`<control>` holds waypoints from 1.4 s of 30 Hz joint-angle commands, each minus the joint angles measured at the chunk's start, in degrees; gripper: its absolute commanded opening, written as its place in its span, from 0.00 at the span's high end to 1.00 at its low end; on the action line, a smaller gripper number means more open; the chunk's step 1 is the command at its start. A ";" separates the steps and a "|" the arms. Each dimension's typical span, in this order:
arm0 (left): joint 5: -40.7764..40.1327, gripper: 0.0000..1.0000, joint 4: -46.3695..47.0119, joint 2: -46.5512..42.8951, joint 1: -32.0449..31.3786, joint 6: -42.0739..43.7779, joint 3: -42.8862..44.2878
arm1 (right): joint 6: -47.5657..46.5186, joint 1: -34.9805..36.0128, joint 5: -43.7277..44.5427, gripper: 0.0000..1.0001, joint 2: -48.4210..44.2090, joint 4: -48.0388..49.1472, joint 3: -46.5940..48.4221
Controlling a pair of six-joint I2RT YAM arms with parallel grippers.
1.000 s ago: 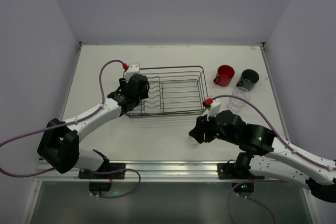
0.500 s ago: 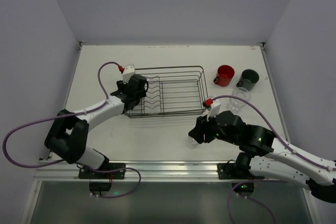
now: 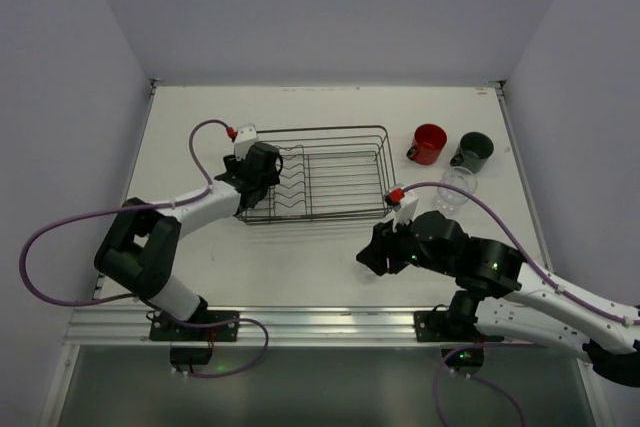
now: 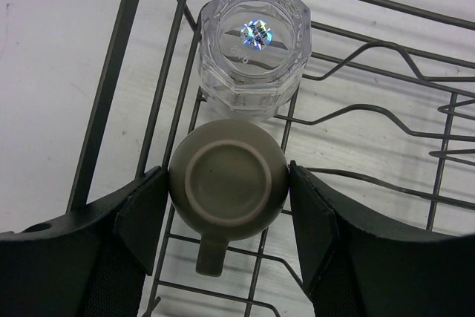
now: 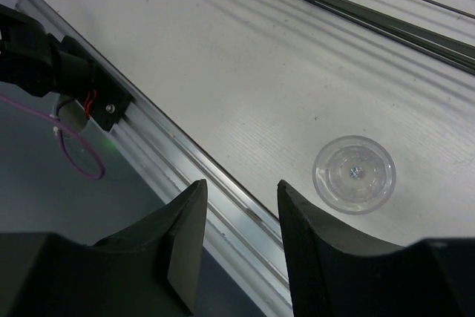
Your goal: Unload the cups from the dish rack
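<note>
The black wire dish rack sits mid-table. In its left end a small olive-tan cup stands upside down, handle toward the camera, beside an upturned clear glass. My left gripper straddles the olive-tan cup, with its pads against both sides of the cup. Right of the rack stand a red mug, a dark grey-green mug and a clear glass. My right gripper hangs open and empty over the table's front edge, near another clear glass.
The aluminium rail runs along the table's near edge under the right gripper. The rack's wavy dividers lie right of the olive-tan cup. White walls enclose the table on three sides.
The left arm's elbow has swung up and in toward the rack while its gripper stayed at the rack's left end. The right arm has barely moved.
</note>
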 commanded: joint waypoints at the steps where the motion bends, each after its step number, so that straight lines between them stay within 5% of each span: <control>1: -2.34 0.30 3.30 1.56 0.89 -1.75 -0.89 | 0.67 0.25 -0.97 0.55 0.05 2.31 0.04; 4: -2.43 0.33 4.00 1.30 0.98 -1.75 -1.50 | 0.76 0.25 -1.15 0.55 -0.13 2.23 0.04; 10: -1.21 0.56 4.44 -4.76 0.98 -0.78 -1.95 | 0.93 0.25 -0.88 0.56 -0.92 4.15 -0.92; 17: 4.23 0.76 3.92 -14.78 0.89 0.89 -1.95 | 3.74 0.25 -2.21 0.57 0.40 15.13 -2.94; 24: 9.77 0.79 1.29 -26.99 0.89 0.63 -3.09 | 6.56 0.16 -2.20 0.52 7.24 32.27 -2.07; 35: 40.71 0.80 11.64 -43.69 0.89 -17.20 -8.70 | 8.14 -5.19 -13.97 0.34 19.81 56.60 2.06; 42: 48.18 0.80 16.83 -46.51 0.89 -23.71 -9.51 | 5.59 -9.06 -18.20 0.29 25.18 57.95 7.86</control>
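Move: The upside-down olive cup is already between the left fingers in the rack's left end, its middle about 2 cm below the hand point; a clear glass stands some 8 cm straight ahead of it. From the empty right hand that cup lies roughly 25 cm ahead, 29 cm left and 14 cm lower. The glass already set down is about 6 cm ahead of the right hand, 2 cm to its right and 16 cm below. Up out of the rack goes the left hand, about 23 cm, after its fingers tighten slightly on the olive cup; then it also swings back and right as the wrist rolls and turns clockwise, fingers levelling out. The right hand, after a short wait, travels left, up and forward, about 18 cm in all, towards the cup, rolling some 30 degrees left side up and opening wider. ##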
